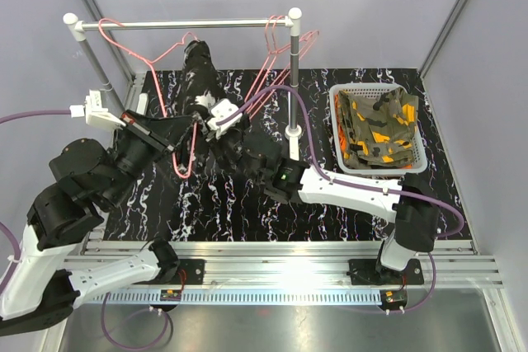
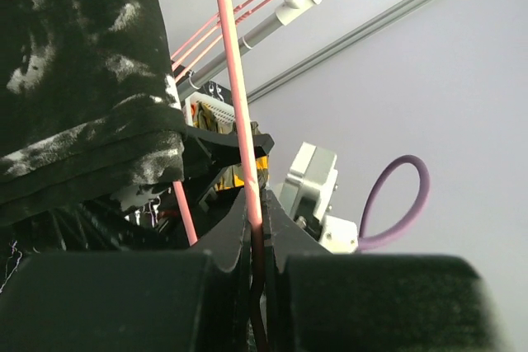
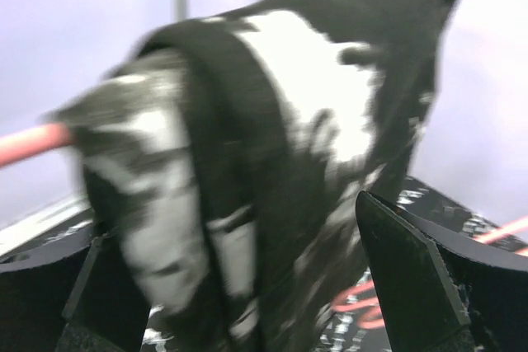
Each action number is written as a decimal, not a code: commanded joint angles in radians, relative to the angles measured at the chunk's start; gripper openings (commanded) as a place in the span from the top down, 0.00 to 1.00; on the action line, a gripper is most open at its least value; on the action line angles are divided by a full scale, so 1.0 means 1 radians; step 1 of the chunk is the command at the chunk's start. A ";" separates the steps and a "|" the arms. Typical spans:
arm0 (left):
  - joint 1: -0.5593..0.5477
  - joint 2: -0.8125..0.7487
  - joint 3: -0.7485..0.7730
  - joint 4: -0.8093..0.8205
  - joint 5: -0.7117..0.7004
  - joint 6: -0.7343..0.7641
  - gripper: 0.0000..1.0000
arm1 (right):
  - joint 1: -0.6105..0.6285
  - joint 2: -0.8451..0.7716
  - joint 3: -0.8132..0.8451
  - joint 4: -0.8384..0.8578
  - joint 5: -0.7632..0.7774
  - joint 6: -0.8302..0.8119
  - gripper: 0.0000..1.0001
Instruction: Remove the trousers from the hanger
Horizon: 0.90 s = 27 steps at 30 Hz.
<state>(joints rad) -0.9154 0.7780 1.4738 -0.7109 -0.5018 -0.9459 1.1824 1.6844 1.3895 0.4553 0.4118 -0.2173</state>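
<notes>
The black white-speckled trousers (image 1: 199, 80) hang folded over a pink hanger (image 1: 183, 167) that is tilted down toward the table, its hook still on the rail. My left gripper (image 1: 186, 132) is shut on that hanger's wire (image 2: 244, 162), just beside the cloth (image 2: 74, 63). My right gripper (image 1: 208, 118) is open, and the trousers' fold (image 3: 272, 146) fills the gap between its fingers (image 3: 412, 278), blurred and very close. The camouflage trousers (image 1: 381, 125) lie in the white basket (image 1: 421, 150) at the right.
A white rail (image 1: 190, 24) on two posts spans the back, one post (image 1: 293, 80) standing mid-table. Empty pink hangers (image 1: 280, 55) hang at its right end, the trousers' hanger at its left. The tabletop (image 1: 214, 204) is black marble-patterned.
</notes>
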 commanded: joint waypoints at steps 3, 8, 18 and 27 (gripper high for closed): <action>-0.004 -0.020 0.098 0.137 -0.018 0.038 1.00 | -0.043 -0.008 0.040 0.013 0.124 -0.134 0.02; -0.004 -0.031 0.126 0.093 -0.044 0.047 1.00 | -0.101 -0.072 -0.024 0.005 0.093 -0.228 0.06; -0.004 0.047 0.174 0.005 -0.006 0.056 1.00 | -0.110 -0.094 0.101 -0.104 -0.068 -0.317 0.11; -0.004 0.055 0.105 -0.022 0.023 0.065 1.00 | -0.110 -0.078 0.193 -0.138 -0.142 -0.355 0.26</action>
<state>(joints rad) -0.9173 0.8398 1.5723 -0.8524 -0.4995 -0.9195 1.0851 1.6257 1.5146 0.2638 0.3016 -0.5419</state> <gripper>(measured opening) 0.027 0.773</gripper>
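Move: The black-and-white trousers hang with their middle about 6 cm ahead of the right gripper, 2 cm to its left and some 3 cm above it. The empty pink hangers bunch roughly 12 cm ahead of it, 12 cm to its right and 8 cm higher; the rack's right post stands about 14 cm ahead and 18 cm to the right, its middle near gripper height. From the left gripper, the trousers' middle lies about 11 cm ahead, 2 cm right and 7 cm below. Slide the right gripper about 5 cm forward and to the right beside the folded trousers, then lift it straight up some 5 cm, rolling it roughly 20 degrees so its left side drops. Draw its wide-open fingers in by about a quarter, with the trousers' near end between them. Keep the left gripper shut on the pink hanger, nearly still. ##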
